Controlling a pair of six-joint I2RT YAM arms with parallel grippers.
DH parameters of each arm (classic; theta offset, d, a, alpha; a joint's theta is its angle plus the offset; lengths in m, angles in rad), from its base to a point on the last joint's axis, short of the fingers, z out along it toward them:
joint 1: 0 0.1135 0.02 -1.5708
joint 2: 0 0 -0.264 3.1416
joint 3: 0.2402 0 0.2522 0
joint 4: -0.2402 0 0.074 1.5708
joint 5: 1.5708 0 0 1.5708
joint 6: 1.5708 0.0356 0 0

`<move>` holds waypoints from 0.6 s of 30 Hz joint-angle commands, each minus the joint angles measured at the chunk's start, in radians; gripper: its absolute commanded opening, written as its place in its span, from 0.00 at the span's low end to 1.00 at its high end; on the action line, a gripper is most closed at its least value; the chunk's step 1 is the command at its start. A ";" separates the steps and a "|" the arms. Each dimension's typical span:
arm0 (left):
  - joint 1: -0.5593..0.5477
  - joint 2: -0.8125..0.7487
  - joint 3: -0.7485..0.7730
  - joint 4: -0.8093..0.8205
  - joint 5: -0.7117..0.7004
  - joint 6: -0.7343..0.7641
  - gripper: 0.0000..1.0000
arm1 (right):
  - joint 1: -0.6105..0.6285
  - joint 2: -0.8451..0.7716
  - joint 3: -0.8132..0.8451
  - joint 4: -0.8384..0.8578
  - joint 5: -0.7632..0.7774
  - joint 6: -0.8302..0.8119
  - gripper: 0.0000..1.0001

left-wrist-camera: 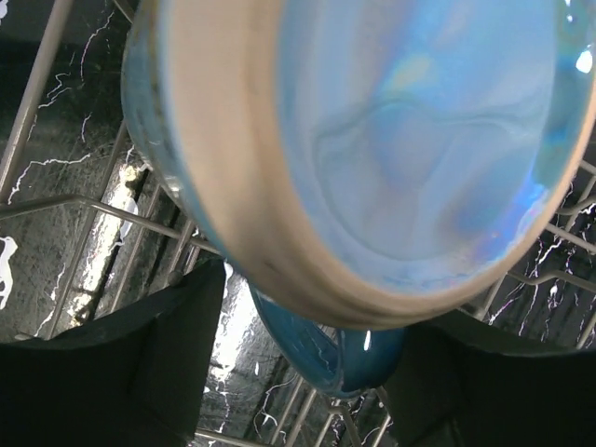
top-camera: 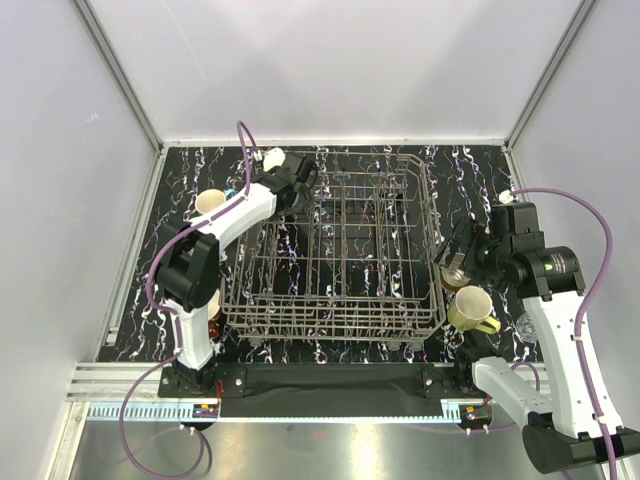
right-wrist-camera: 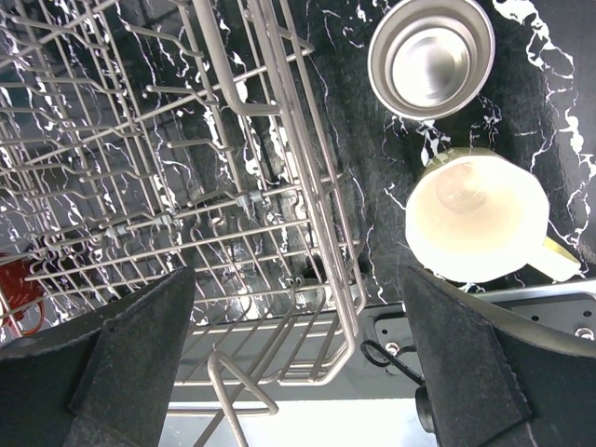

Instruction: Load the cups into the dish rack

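Note:
The light blue mug [left-wrist-camera: 391,140] fills the left wrist view, base toward the camera, lying tilted on the wires of the dish rack [top-camera: 335,250]. Its handle [left-wrist-camera: 345,358] sits between the spread fingers of my left gripper [left-wrist-camera: 312,312], which is open at the rack's back left corner [top-camera: 303,178]. My right gripper [right-wrist-camera: 298,289] is open and empty above the rack's right side [top-camera: 457,250]. The steel tumbler [right-wrist-camera: 431,56] and the yellow-green mug [right-wrist-camera: 477,216] stand on the table right of the rack. The cream mug [top-camera: 210,201] stands left of the rack.
A red mug [right-wrist-camera: 17,291] stands by the left arm's base, mostly hidden in the top view [top-camera: 213,327]. A small clear glass [top-camera: 527,325] stands at the far right. The table is black marble-patterned, with white walls around it.

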 commanded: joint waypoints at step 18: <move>-0.080 -0.381 -0.082 -0.071 0.033 0.058 0.99 | 0.001 0.055 0.073 -0.096 0.307 0.007 1.00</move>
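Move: The left gripper's open fingers straddle the handle of the butterfly cup in the rack's far-left part; the cup's middle lies about 5 cm ahead, level with the hand. The light-blue cup stands 19 cm to the left and 4 cm back. For the right gripper, the yellow mug is about 8 cm right, 1 cm back and 19 cm below; the steel cup is 6 cm ahead, 6 cm right and 21 cm below. Open the left gripper the rest of the way, then draw it up about 10 cm off the butterfly cup's handle, speeding up and easing back some 4 cm, with the fingers tipping slightly to point farther forward. Meanwhile slide the empty, wide-open right gripper right towards the yellow mug and steel cup, almost level, rolling its left side down and turning slightly clockwise. ##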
